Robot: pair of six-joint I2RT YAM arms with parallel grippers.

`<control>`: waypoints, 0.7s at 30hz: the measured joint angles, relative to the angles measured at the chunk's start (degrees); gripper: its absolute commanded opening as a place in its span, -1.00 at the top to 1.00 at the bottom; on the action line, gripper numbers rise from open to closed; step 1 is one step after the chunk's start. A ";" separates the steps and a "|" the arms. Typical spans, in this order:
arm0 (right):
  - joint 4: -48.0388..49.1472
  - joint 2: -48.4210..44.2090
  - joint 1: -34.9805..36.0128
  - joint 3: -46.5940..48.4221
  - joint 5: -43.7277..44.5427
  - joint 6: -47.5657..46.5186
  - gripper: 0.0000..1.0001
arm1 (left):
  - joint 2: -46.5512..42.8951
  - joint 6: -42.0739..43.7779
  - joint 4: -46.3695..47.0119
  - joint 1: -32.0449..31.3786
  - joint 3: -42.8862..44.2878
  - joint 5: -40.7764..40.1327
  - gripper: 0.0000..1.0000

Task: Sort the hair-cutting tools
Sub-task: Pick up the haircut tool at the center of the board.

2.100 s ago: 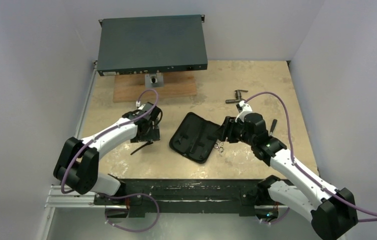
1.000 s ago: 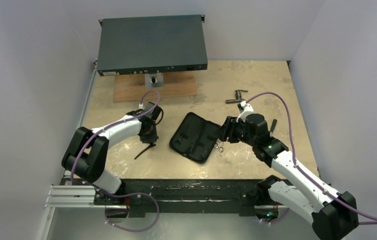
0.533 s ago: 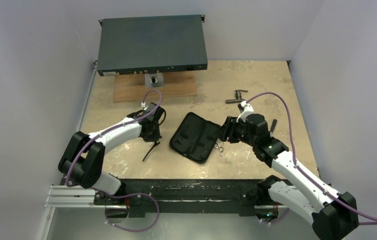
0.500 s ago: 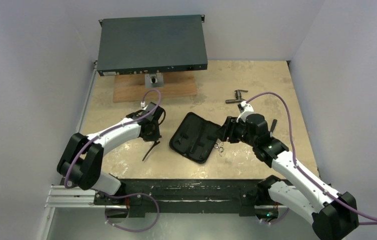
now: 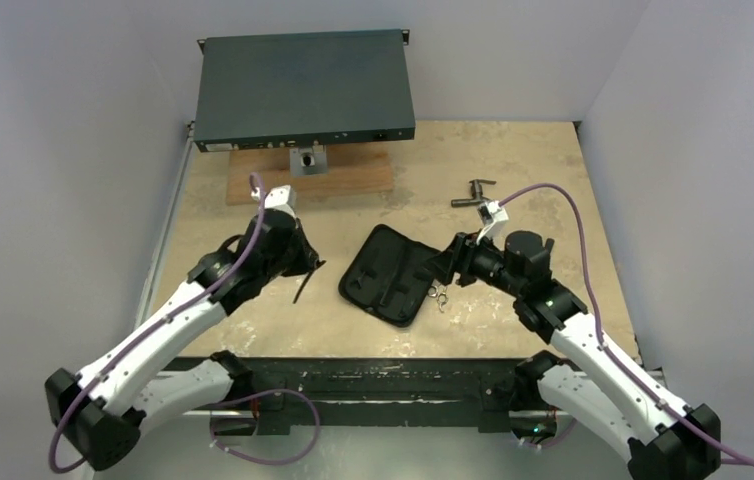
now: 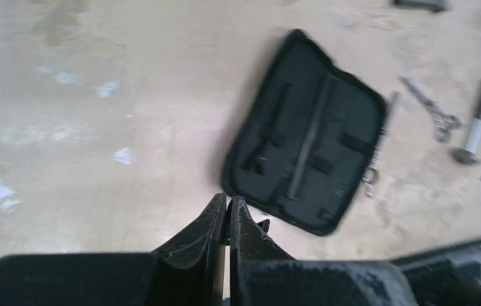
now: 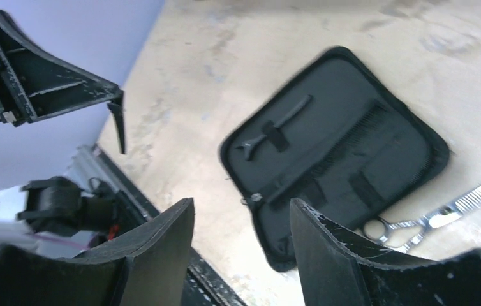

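Note:
My left gripper (image 5: pixel 302 264) (image 6: pixel 228 199) hangs above the table, left of the open black zip case (image 5: pixel 390 272) (image 6: pixel 308 146) (image 7: pixel 337 150). It is shut on a slim black tool (image 5: pixel 305 282) (image 7: pixel 120 124) that dangles from its fingertips. A slim black comb (image 7: pixel 343 150) and a thin clip-like piece (image 7: pixel 275 132) lie strapped inside the case. Silver scissors (image 5: pixel 440 294) (image 6: pixel 432 111) (image 7: pixel 404 226) lie on the table by the case's right edge. My right gripper (image 5: pixel 445 262) (image 7: pixel 241 207) hovers over that edge, open and holding nothing.
A dark flat box (image 5: pixel 303 88) rests on a wooden board (image 5: pixel 353 178) at the back, with a small metal block (image 5: pixel 305 158) in front. A T-shaped fitting (image 5: pixel 475 193) lies at the back right. A small hammer (image 6: pixel 474 127) lies beyond the scissors.
The left gripper closed on the slim black tool and lifted it off the table, and the left arm rose and swung. The right gripper tilted and drew back slightly.

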 measured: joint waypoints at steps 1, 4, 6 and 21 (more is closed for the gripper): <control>1.05 -0.39 0.00 -0.13 -1.20 0.02 -0.13 | -2.21 -0.46 0.79 -1.20 -0.24 1.29 1.00; 5.90 -0.94 0.26 -1.42 -6.40 0.35 -0.15 | -9.14 -2.40 7.06 -3.37 -3.87 7.23 1.00; 8.33 -0.76 1.66 -2.03 -8.09 0.52 -0.15 | -12.44 -4.74 13.03 -3.67 -8.13 11.43 1.00; 22.14 0.35 19.52 -2.36 -9.38 -1.01 -0.12 | -10.23 -18.51 54.25 -5.57 -20.57 29.75 1.00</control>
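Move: Level with the left hand and roughly 24 cm to its right wait the right gripper's open fingers; the black case lies on the table about 18 cm right, 4 cm ahead and 16 cm below. From the right hand, the haircut tool in the left fingers is some 25 cm to the left and 5 cm lower, neither ahead nor back. The case is 9 cm left, 5 cm ahead, and the scissors 6 cm right, 6 cm ahead, both 18 cm down. Rightward and up, the left hand carries the haircut tool about 12 cm across towards the right gripper, easing back a little and rolling its left side well down while turning clockwise; its fingers keep their pinch. At once the right hand comes to meet it, some 9 cm left and as far back, rising too, swinging about 30 degrees counter-clockwise and tipping up, fingers staying about half open. ##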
